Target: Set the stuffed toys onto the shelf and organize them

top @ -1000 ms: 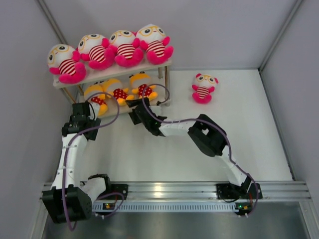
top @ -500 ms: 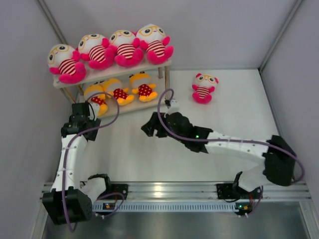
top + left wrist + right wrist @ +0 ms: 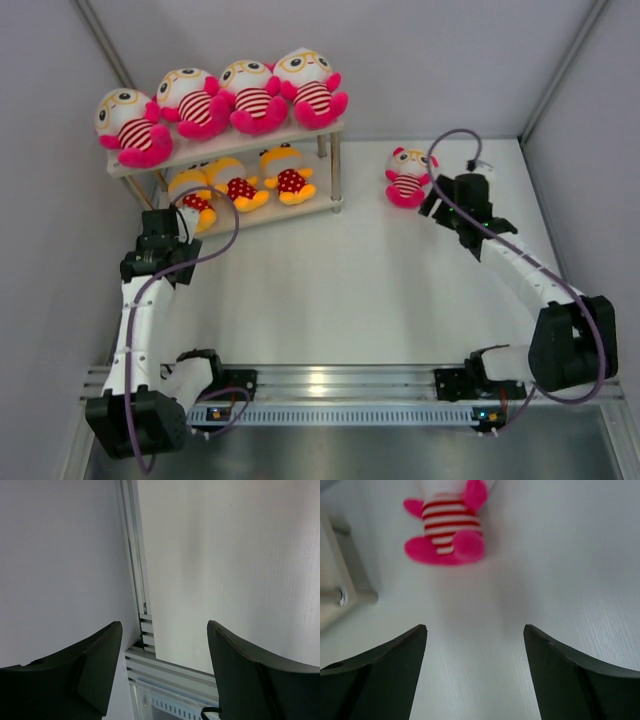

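Observation:
The shelf (image 3: 215, 153) stands at the back left. Several striped stuffed toys (image 3: 255, 97) sit in a row on its top board, and three orange-yellow ones (image 3: 240, 186) lie on the lower board. One more striped toy (image 3: 407, 177) lies alone on the table to the right of the shelf; the right wrist view shows it (image 3: 446, 532) ahead of the fingers. My right gripper (image 3: 436, 203) (image 3: 475, 630) is open and empty, just right of this toy and not touching it. My left gripper (image 3: 160, 268) (image 3: 165, 627) hangs open and empty in front of the shelf's left end.
Grey walls close in the table on the left, back and right. A shelf leg (image 3: 350, 565) stands left of the loose toy. An aluminium rail (image 3: 350, 380) runs along the near edge, and the left wrist view shows it (image 3: 165, 667) at the corner with the left wall.
My right arm has swung from the front of the shelf's lower board across to the right and now stands beside the loose striped toy. The left arm has not moved.

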Available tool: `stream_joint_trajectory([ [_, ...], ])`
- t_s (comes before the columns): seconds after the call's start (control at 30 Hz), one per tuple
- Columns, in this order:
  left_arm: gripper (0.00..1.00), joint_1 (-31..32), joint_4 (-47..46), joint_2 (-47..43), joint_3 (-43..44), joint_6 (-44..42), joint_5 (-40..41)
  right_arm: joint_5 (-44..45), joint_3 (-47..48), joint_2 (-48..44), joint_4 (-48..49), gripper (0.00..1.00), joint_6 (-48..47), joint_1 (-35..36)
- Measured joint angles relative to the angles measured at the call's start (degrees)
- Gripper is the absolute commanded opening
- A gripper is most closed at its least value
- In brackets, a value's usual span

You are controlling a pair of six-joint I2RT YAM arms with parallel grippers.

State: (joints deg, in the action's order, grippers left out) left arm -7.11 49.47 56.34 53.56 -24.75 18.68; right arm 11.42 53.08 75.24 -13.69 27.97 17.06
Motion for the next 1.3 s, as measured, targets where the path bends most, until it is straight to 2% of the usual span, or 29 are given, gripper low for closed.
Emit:
stream_joint_trajectory([
  [0.07,0.75,0.0,0.1,-0.1,0.0,0.0,-0.2,-3.8,-2.6,1.0,6.6,0.79,6.2,-8.0],
  [0.13,0.75,0.0,0.2,0.0,0.0,0.0,-0.6,-6.3,-3.8,4.2,11.8,0.79,11.6,-11.9],
  [0.37,0.75,0.0,0.3,0.2,0.0,0.0,-0.8,-12.7,-1.4,21.9,23.7,0.79,22.4,-10.3],
  [0.67,0.75,0.0,0.3,1.3,0.0,0.0,-0.8,-12.8,5.2,32.2,31.1,0.77,24.4,-10.1],
  [0.8,0.75,0.0,0.3,1.6,0.0,0.0,-0.8,-12.9,6.6,34.9,35.1,0.6,25.4,-10.1],
  [0.87,0.75,0.0,0.3,1.9,0.0,-0.2,-0.8,-13.3,6.6,36.0,36.3,0.57,26.3,-10.1],
  [0.97,0.75,0.0,0.3,2.7,0.0,-0.3,-0.8,-14.3,6.6,37.3,37.2,0.58,27.7,-10.0],
  [1.0,0.75,0.0,0.3,2.9,0.0,-0.3,-0.8,-14.4,6.6,37.4,37.4,0.54,27.8,-10.0],
  [1.03,0.75,0.0,0.3,3.1,0.0,-0.3,-0.8,-14.4,6.6,37.4,37.4,0.46,27.8,-9.9],
  [1.07,0.75,0.0,0.3,3.2,0.0,-0.3,-0.8,-14.5,6.7,37.4,37.6,0.18,27.6,-9.8],
  [1.1,0.75,0.0,0.3,3.2,0.0,-0.3,-0.8,-14.6,6.7,37.4,37.7,0.02,27.4,-9.7],
  [1.3,0.75,0.0,0.3,3.3,0.0,-0.4,-0.7,-15.4,6.8,34.6,34.6,0.0,24.8,-9.1],
])
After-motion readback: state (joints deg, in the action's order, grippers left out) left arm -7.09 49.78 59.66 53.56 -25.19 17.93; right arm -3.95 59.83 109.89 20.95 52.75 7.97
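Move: The pink panda lies about 18 cm ahead of the open right hand, some 3 cm to its left and 10 cm below, feet towards the hand. The shelf's near right foot stands roughly 23 cm left of the hand, 8 cm ahead and 14 cm lower; the nearest orange toy is some 37 cm left and 16 cm ahead, about 8 cm below. From the left hand the panda is about 32 cm ahead, 59 cm right and 12 cm below. The right fingers shut from wide open to nearly closed, pinching the panda by its pink foot at the near end. To get there the hand goes some 14 cm forward and 10 cm down, first swinging 5 cm right and coming back, while rolling about 30 degrees left side up and turning slightly clockwise. It ends with a small lift of about 1 cm, grip kept. ##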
